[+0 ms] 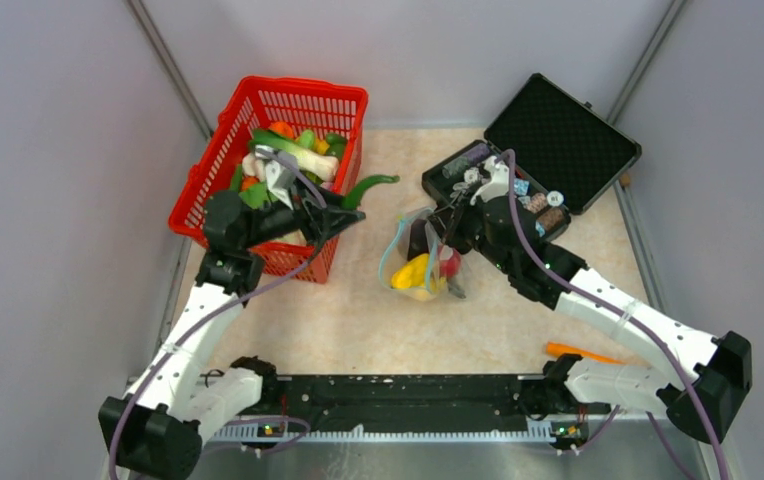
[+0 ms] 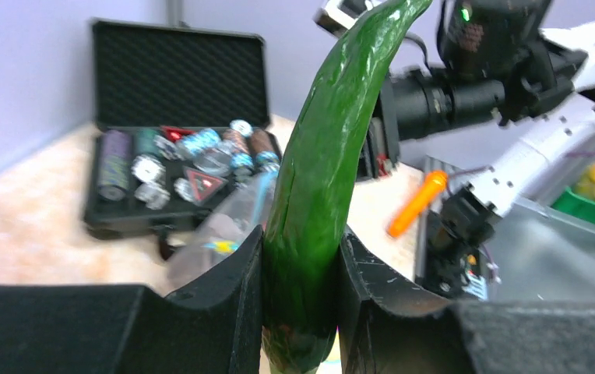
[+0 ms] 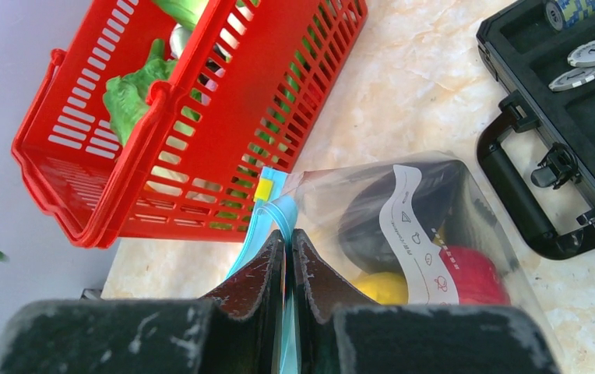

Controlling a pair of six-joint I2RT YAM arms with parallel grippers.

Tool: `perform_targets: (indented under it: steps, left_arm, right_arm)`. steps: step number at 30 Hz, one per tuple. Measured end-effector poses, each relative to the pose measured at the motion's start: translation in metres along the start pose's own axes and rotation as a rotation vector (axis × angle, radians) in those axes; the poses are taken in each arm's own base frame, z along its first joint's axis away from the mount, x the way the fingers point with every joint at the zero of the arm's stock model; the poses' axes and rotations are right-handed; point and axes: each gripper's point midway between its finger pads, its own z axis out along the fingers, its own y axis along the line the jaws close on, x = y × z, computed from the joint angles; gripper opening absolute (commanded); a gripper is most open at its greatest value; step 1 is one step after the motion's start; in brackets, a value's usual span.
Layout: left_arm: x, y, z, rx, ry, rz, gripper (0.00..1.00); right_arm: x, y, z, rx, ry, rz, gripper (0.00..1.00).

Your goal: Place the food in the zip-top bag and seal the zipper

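Observation:
My left gripper (image 1: 346, 203) is shut on a dark green chili pepper (image 1: 374, 184), held in the air between the red basket and the zip-top bag (image 1: 420, 262). In the left wrist view the chili pepper (image 2: 333, 156) rises from between the fingers of the left gripper (image 2: 300, 269). The clear bag lies mid-table with yellow, red and dark food inside. My right gripper (image 1: 448, 226) is shut on the bag's light-blue zipper (image 3: 267, 209) at the mouth edge. In the right wrist view the right gripper (image 3: 288, 253) pinches that strip, and the white label (image 3: 411, 234) of the bag (image 3: 473, 202) faces the camera.
A red mesh basket (image 1: 220, 130) with more toy vegetables stands at the back left, just behind my left gripper. An open black case (image 1: 568, 135) of poker chips sits at the back right. An orange carrot (image 1: 583, 352) lies near the right arm's base.

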Motion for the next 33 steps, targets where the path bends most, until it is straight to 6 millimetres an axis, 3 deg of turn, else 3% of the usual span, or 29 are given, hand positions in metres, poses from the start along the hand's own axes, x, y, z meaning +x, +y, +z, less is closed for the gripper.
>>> perform_targets:
  steps: [4,8,16,25,33]
  left_arm:
    - [0.042,-0.015,0.013,0.065,0.057,-0.139,0.0]
    - [0.067,-0.002,0.024,-0.029,0.195,-0.225,0.0]
    - [0.079,0.001,0.001,-0.224,0.422,-0.266,0.0]
    - [0.133,-0.025,0.003,-0.324,0.753,-0.4,0.0]
    - [0.142,-0.015,-0.014,-0.507,0.906,-0.389,0.0]
  right_arm:
    - [0.0,0.001,0.003,-0.002,-0.002,0.001,0.07]
    - [0.001,-0.001,0.004,0.006,0.0,-0.001,0.07]
    - [-0.002,-0.005,0.004,0.027,-0.018,-0.001,0.07]
    - [-0.002,-0.004,0.004,0.027,-0.018,0.008,0.07]
    - [-0.002,-0.004,0.004,0.027,-0.019,0.019,0.07]
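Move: The left hand already holds the long green pepper. The open mouth of the zip-top bag lies about 10 cm to its right, 1 cm back and some 14 cm lower. The red basket's middle is roughly 15 cm to this hand's left, 12 cm ahead and 25 cm below; the chip case sits about 28 cm right, 12 cm ahead, 32 cm down. From the right hand, which grips the bag's rim, the mouth's middle is some 6 cm left, 4 cm back and 3 cm lower. Down by about 14 cm and back some 4 cm, the left hand brings the held green pepper towards the bag's open mouth, tipping its fingers from nearly level and rightward to steeply down and right, some 60 degrees of turn. Its grip doesn't change. The right hand stays put and keeps the bag's rim pinched. ##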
